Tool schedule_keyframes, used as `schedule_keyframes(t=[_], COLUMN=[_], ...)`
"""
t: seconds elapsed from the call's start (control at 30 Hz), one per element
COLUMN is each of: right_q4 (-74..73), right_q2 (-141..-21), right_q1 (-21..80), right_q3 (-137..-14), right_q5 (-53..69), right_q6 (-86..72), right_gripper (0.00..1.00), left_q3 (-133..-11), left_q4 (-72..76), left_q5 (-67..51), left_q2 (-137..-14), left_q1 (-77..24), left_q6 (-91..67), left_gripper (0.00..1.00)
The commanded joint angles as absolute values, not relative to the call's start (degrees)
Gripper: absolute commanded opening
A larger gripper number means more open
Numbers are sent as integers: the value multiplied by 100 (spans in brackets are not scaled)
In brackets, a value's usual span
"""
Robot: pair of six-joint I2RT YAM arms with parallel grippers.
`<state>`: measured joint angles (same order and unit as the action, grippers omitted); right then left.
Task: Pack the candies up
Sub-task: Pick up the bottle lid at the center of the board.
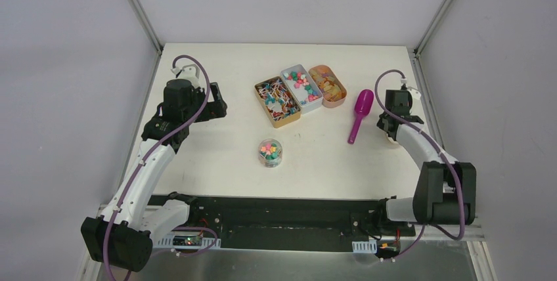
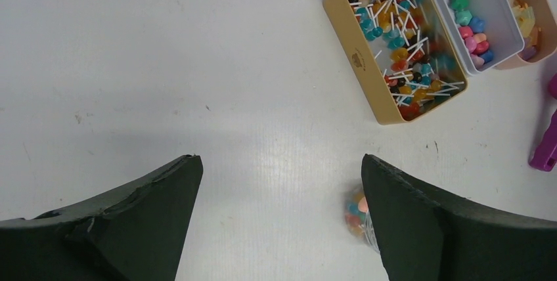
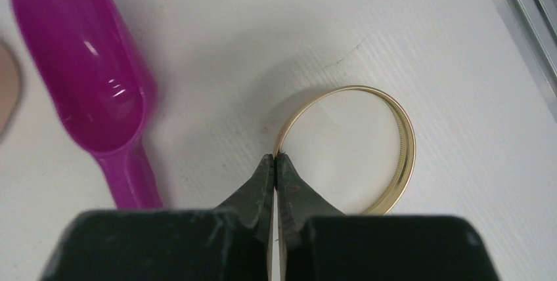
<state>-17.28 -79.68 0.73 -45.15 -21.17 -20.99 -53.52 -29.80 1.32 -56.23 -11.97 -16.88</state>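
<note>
The candies lie in three open tins at the table's middle back: stick candies in a gold tin (image 1: 277,100) (image 2: 394,51), and loose ones in a white tin (image 1: 301,86) (image 2: 469,15) and a pink tin (image 1: 328,85). More candies fill a small clear jar (image 1: 269,151) (image 2: 355,212) in front of the tins. My left gripper (image 1: 213,107) (image 2: 281,182) hangs open over bare table left of the jar, and its right finger hides part of the jar. My right gripper (image 3: 274,157) is shut, its tips above the rim of a gold-edged lid (image 3: 394,150) lying on the table.
A magenta plastic scoop (image 1: 360,113) (image 3: 85,77) lies just left of the lid, its bowl toward the back. The table's right edge rail (image 3: 525,12) runs close by on the lid's right. In the top view my right arm covers the lid.
</note>
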Motion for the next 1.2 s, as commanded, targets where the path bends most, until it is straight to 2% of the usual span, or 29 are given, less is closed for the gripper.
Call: schedule_keyframes(t=[0.0,0.3,0.57,0.8,1.17], right_q4=[-2047,-2318,-1916,-363,1219], right_q2=[-7223,-6159,-5760,-5550,-5651], right_q1=[320,1273,2096,2709,3536], right_q3=[-4740,-5027,-5036,-4660,-4499], right_q5=[-1939,-761,829,2064,2704], right_q6=[-2121,-2147,-3145,-4210,-5386], right_gripper=[0,0,0,0,0], left_q3=[-5370,-5179,-5025,-4458,-3896], left_q4=[-2762,-2191,-1319,281,1657], left_q5=[-202,-1292,-3066,-4739,-5340], left_q2=[-5590,-5358,-5146,-4974,-4632], left_q1=[-1197,-1205,-1205,-1262,-1432], left_q6=[-1574,-1569,-1597,-1620,-1484], left_gripper=[96,94,94,99,99])
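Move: The right hand already pinches the lid by its rim; from this hand the bottle stands some 41 cm left, 9 cm back and about 1 cm lower. The purple scoop lies about 8 cm left, 6 cm ahead and 5 cm below; the lollipop tray is about 39 cm left, 13 cm ahead and 3 cm below. From the open left hand, the bottle is about 20 cm right, 6 cm back and 15 cm below. Right carries the pinched lid some 30 cm left and 20 up towards the bottle; open left swings rightwards. ##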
